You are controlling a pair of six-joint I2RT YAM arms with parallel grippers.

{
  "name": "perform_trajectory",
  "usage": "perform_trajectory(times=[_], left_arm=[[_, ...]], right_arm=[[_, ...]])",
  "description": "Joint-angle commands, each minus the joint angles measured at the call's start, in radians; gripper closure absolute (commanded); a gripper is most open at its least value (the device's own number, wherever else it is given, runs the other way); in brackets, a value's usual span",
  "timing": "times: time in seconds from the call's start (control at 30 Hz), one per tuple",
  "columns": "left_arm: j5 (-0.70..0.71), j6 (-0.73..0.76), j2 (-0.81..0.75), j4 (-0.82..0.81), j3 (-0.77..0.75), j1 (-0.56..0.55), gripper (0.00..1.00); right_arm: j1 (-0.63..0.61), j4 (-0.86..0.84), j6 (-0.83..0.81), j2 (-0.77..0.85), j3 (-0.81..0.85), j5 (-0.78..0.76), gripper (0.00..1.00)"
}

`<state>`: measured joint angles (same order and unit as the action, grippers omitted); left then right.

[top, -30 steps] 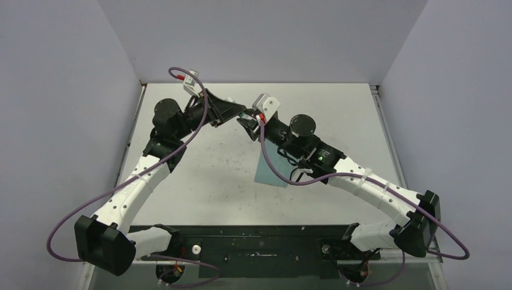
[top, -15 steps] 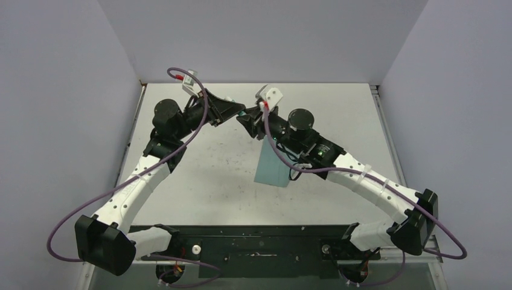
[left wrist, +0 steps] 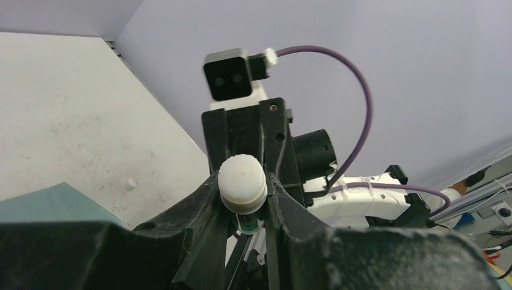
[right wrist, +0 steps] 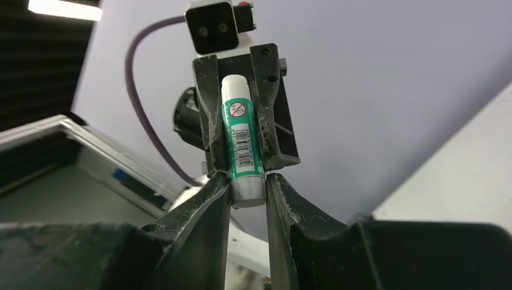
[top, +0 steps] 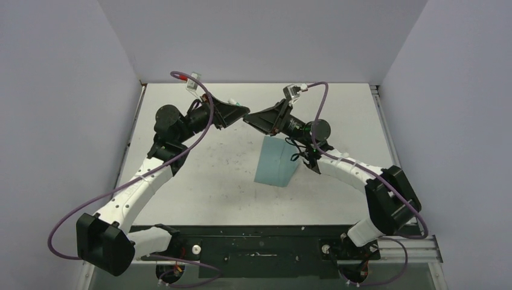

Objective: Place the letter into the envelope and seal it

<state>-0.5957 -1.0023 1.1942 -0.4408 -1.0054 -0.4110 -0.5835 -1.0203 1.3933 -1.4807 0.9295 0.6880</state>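
Observation:
A white-and-green glue stick (right wrist: 240, 130) hangs in the air between both grippers over the back of the table. My left gripper (left wrist: 243, 187) is shut on its white-capped end (left wrist: 241, 180). My right gripper (right wrist: 247, 190) is shut on its grey base (right wrist: 248, 192). In the top view the left gripper (top: 243, 112) and the right gripper (top: 249, 118) meet tip to tip. The teal envelope (top: 275, 163) lies flat on the table just in front of them, and its corner (left wrist: 51, 202) shows in the left wrist view. The letter is not in view.
The white table (top: 205, 169) has raised rails along its left side (top: 134, 130) and right side (top: 381, 121). A small white bit (left wrist: 130, 181) lies on the table near the envelope. The black base plate (top: 259, 241) runs along the near edge.
The right arm has turned its wrist, and its jaws have closed on the stick's base. The left gripper has shifted slightly right with the stick.

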Motion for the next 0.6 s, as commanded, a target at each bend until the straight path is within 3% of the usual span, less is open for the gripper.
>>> perform_trajectory(times=[0.0, 0.1, 0.17, 0.23, 0.33, 0.43, 0.57], left_arm=[[-0.043, 0.058, -0.079, -0.136, -0.009, 0.028, 1.0], [-0.042, 0.066, -0.089, -0.138, 0.001, 0.028, 1.0], [-0.041, 0.068, -0.097, -0.136, 0.005, 0.028, 1.0], [-0.051, 0.063, -0.105, -0.143, 0.007, 0.028, 1.0], [-0.055, 0.055, -0.119, -0.132, 0.005, 0.022, 1.0], [-0.041, 0.04, -0.132, -0.121, 0.013, 0.018, 1.0], [-0.035, -0.009, -0.132, -0.13, 0.018, 0.011, 1.0]], right_arm=[[0.033, -0.472, 0.494, -0.07, -0.006, -0.15, 0.95], [0.028, -0.39, 0.381, -0.036, 0.01, -0.142, 0.92], [0.027, -0.3, 0.185, 0.005, 0.02, -0.108, 0.65], [0.013, -0.119, -0.144, 0.073, 0.027, -0.074, 0.37], [-0.06, 0.293, -0.737, 0.201, 0.051, -0.178, 0.15], [-0.151, 0.415, -1.137, 0.273, 0.037, -0.344, 0.1], [-0.229, 0.303, -1.376, 0.308, -0.024, -0.462, 0.1]])
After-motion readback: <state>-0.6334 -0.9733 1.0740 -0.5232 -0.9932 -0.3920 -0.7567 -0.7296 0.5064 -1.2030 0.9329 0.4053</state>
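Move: The glue stick sits between the left fingertips, practically at the left hand point; its free end is already pinched by the right fingertips. From the right hand its middle lies about 4 cm left, 2 cm ahead and a touch higher. The envelope lies flat some 31 cm below both hands: level with the left hand and roughly 10 cm to its right, and about 3 cm ahead and 10 cm to the right of the right hand. Give the glue stick's end a last short twist of some 10 degrees with the right gripper, then open its fingers wide, let go and roll that wrist back well past its starting angle while drawing up and back. Keep the left grip on the stick and carry it up about 5 cm, back some 4 cm and a little left, away from the right fingers. ##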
